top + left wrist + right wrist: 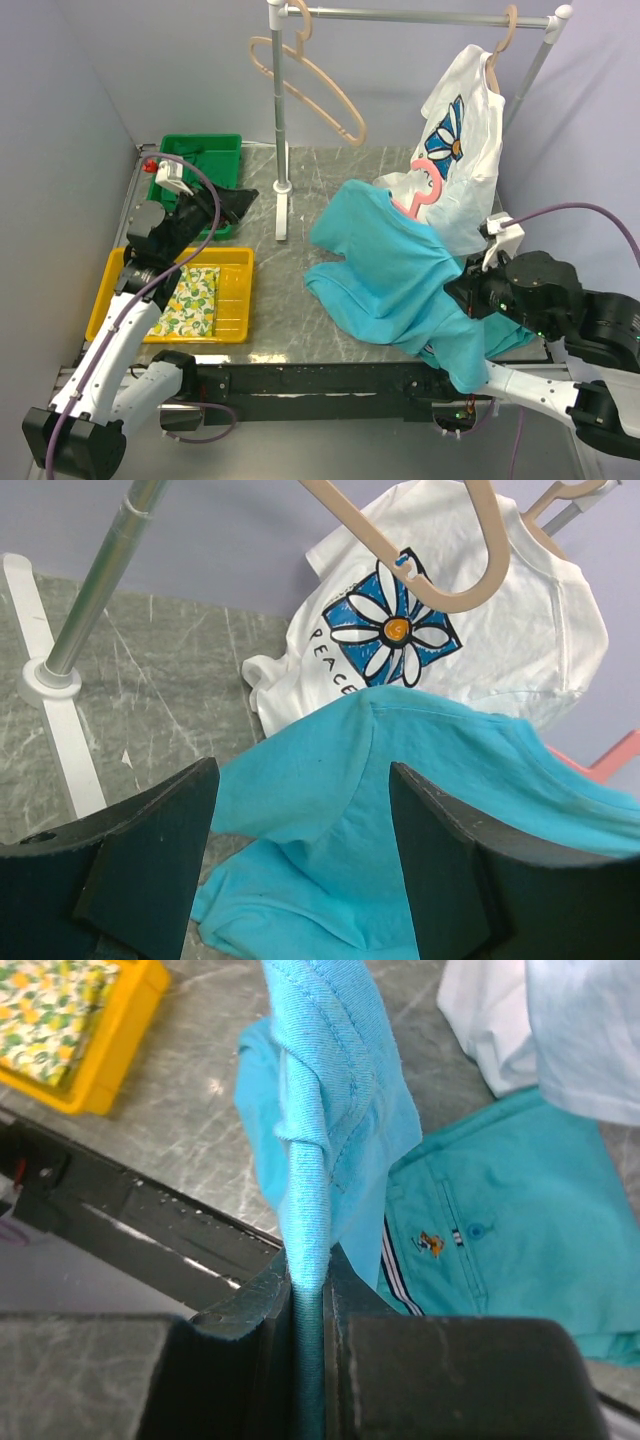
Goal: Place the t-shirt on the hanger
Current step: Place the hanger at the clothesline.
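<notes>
The turquoise t-shirt (390, 270) hangs bunched over the middle of the table. The pink hanger (428, 188) shows only its hook at the shirt's top edge; the rest is under the cloth. My right gripper (455, 285) is shut on a fold of the t-shirt (320, 1110), the cloth pinched between its jaws (308, 1290). My left gripper (232, 200) is over by the green bin, apart from the shirt. Its fingers (150, 850) stand wide, open (300, 810) and holding nothing, with the t-shirt (420, 770) and a bit of the pink hanger (610, 760) beyond them.
A white flower-print shirt (460, 150) hangs on a beige hanger from the rail (420, 15); another beige hanger (320, 80) hangs beside the rack pole (280, 110). A teal garment with an emblem (510, 1230) lies under the shirt. Green bin (200, 150) and yellow tray (235, 290) sit at left.
</notes>
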### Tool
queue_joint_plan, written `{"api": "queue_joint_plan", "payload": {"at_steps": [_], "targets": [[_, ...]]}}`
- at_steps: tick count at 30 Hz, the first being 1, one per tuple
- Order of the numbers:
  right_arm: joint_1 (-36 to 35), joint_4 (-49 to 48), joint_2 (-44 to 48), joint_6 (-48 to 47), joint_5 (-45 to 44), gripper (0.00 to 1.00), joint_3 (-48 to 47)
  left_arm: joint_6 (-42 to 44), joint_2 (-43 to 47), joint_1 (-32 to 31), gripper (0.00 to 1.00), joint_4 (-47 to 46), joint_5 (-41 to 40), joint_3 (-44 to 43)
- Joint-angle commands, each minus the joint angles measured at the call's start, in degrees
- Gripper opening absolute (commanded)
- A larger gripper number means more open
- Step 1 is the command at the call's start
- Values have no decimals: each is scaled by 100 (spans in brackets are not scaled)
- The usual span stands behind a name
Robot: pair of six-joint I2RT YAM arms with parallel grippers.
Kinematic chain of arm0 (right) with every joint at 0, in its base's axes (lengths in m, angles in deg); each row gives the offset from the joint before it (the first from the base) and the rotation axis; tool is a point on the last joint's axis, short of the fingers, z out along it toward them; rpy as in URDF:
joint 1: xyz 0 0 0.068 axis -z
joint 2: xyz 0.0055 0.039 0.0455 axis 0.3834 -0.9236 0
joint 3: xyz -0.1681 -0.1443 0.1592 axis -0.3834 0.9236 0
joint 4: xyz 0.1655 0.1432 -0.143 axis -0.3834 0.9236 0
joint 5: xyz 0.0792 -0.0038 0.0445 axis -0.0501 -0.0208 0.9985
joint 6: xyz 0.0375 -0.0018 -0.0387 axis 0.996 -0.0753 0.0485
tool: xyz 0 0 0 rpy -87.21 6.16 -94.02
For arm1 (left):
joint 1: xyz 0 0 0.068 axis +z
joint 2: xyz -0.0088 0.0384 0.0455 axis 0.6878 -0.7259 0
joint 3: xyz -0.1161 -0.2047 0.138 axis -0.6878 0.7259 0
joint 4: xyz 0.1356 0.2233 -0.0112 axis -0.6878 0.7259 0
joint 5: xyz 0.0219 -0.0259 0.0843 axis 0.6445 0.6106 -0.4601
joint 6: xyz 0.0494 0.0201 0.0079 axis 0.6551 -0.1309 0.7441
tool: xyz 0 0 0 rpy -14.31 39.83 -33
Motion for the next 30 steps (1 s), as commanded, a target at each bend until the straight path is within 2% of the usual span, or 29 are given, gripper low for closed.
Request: {"api": "queue_joint_plan", "payload": {"at_steps": [1,4,7,11,16,17,18,20,24,30], "targets": [[10,-226,-95,457,-652,0,148,102,-29,-15,74,-7,143,-344],[62,-446,-402,589,-907,0,201,93,-38,-15,74,-7,214,-406],[342,-902,-850,274,-733,0,44,128,-47,-15,74,46,223,-459],[1676,-1552,-1755,-472,15,0,-702,181,-91,-15,74,133,258,-547],[2197,-1528,-3238,-755,472,0,-2792,207,-222,-15,75,151,328,-661],[2259,-1353,-3468,-782,446,0,-3170,216,-249,-15,74,151,346,-696],[2364,-1230,-3697,-817,394,0,-3983,216,-275,-15,74,177,346,-766],[2540,-1097,-4208,-913,376,0,-4639,269,-337,-15,75,213,372,-845],[2927,-1316,-4472,-957,622,0,-4993,330,-451,-15,75,283,416,-1047],[3156,-1799,-4481,-1002,893,0,-4897,497,-636,-15,74,555,513,-1408]]}}
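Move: The clothesline rail where my right hand is taking the pink hanger is roughly 42 cm ahead of that hand, about 2 cm left and 17 cm above it. The hanger's hook sticks out some 20 cm ahead, 2 cm left, level with the hand. The hanging white shirt is about 37 cm ahead, 5 cm right and 8 cm lower; the empty beige hanger 39 cm ahead, 21 cm left, 5 cm higher. From my left hand that rail spot lies some 25 cm ahead, 31 cm right, 15 cm up. With my right hand keeping its pinch on the turquoise t-shirt at the hanger's near end, I sink a touch, then sweep about 21 cm forward and 14 cm up, drifting slightly left, bringing the hook up to the clothesline. My wrist turns some 20 degrees clockwise and its fingers tip up a little; I slow at the end. My empty left hand stays open and rises about 3 cm. ##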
